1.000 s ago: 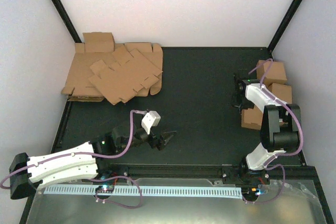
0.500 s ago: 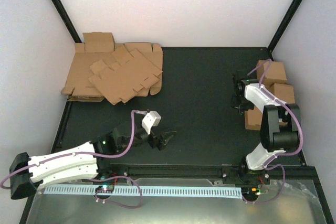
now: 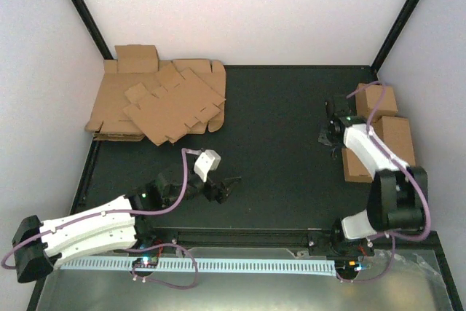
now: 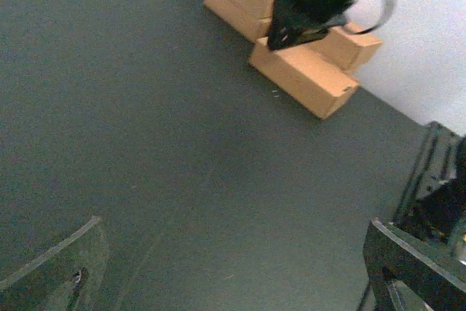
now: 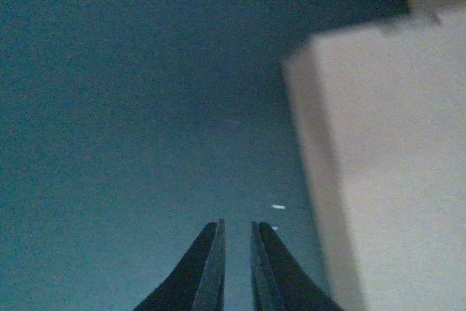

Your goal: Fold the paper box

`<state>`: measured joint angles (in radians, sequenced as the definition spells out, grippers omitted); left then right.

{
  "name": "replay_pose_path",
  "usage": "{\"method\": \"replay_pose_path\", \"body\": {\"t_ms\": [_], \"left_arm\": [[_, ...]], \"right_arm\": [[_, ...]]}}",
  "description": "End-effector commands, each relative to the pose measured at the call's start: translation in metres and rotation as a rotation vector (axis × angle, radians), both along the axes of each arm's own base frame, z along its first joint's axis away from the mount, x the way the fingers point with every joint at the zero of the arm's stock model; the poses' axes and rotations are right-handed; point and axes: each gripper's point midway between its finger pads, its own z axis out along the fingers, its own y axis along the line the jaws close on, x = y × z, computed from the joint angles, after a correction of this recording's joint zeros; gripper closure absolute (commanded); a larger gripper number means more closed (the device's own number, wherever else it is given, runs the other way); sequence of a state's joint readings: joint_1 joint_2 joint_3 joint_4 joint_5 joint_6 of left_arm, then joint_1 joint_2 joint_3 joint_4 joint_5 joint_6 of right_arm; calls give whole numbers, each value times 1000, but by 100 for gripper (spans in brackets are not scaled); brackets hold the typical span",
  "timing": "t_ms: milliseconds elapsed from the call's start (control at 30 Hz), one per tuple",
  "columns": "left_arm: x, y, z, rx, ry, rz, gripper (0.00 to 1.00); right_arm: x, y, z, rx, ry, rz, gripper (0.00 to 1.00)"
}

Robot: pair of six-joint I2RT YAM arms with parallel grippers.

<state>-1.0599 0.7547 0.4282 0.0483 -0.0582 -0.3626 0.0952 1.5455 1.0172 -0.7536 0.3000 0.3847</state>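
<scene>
The paper box (image 3: 357,165) is a long brown cardboard box lying folded at the right side of the black table; the left wrist view shows the paper box (image 4: 304,78) too. My right gripper (image 3: 325,133) hangs just left of its far end, apart from it. Its fingers (image 5: 212,267) stand almost together with nothing between them. A pale cardboard face (image 5: 386,172) fills the right of that view; I cannot tell which box it belongs to. My left gripper (image 3: 226,186) is raised near the middle of the table, wide open and empty, its fingertips (image 4: 87,234) at the frame's bottom corners.
Two blocky cardboard boxes (image 3: 376,98) (image 3: 397,138) stand behind and beside the paper box at the right wall. A heap of flat cardboard sheets (image 3: 164,103) lies at the back left corner. White walls and black frame posts close in the table (image 3: 277,129).
My right arm's elbow has swung down and right, uncovering the paper box, and its gripper has risen slightly. The left gripper has shifted a little left and back.
</scene>
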Motion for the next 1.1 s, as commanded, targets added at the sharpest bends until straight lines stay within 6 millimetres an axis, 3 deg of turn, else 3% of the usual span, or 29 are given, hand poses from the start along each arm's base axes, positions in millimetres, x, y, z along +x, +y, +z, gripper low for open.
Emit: {"method": "replay_pose_path", "body": {"t_ms": [0,67,167,267,400,567,733,1067], "left_arm": [[18,18,11,18,17,93,1],[29,35,14,33,3,164,1],[48,70,21,70,-42,308,1],[63,108,23,115,-96,467,1],[81,158,25,156,-172,675,1],[96,207,21,172,-255,877,1],[106,240,6,244,-347,1036,1],[132,273,-29,294,-389,1113,1]], "right_arm": [[28,70,53,244,-338,281,80],[27,83,70,300,-462,340,67],[24,90,94,320,-643,402,55],[14,95,109,278,-833,514,26],[-4,95,118,199,-1042,612,0],[-5,76,113,47,-1061,597,1],[4,52,100,20,-1120,519,1],[45,43,95,-15,-1117,554,1]]}}
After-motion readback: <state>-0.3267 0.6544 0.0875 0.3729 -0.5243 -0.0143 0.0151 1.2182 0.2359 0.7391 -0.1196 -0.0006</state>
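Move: The paper box sits by the right hand, its middle about 9 cm to the right, 5 cm back and 4 cm below the nearly shut fingers. At a similar height, the near stacked box is 20 cm to the right and straight level, the far stacked box 15 cm to the right and 12 cm ahead. The pile of cardboard blanks lies some 26 cm ahead, 18 cm left and 18 cm below the left hand. The paper box is left where it stands: the right hand goes up and left away from it, some 9 cm to the left, opens fully and tips from pointing down to about forward, then eases back right by about half that. Meanwhile the left hand, still wide open, sweeps left and forward towards the cardboard blanks, turning about 60 degrees counter-clockwise to face them and sinking near the end. ##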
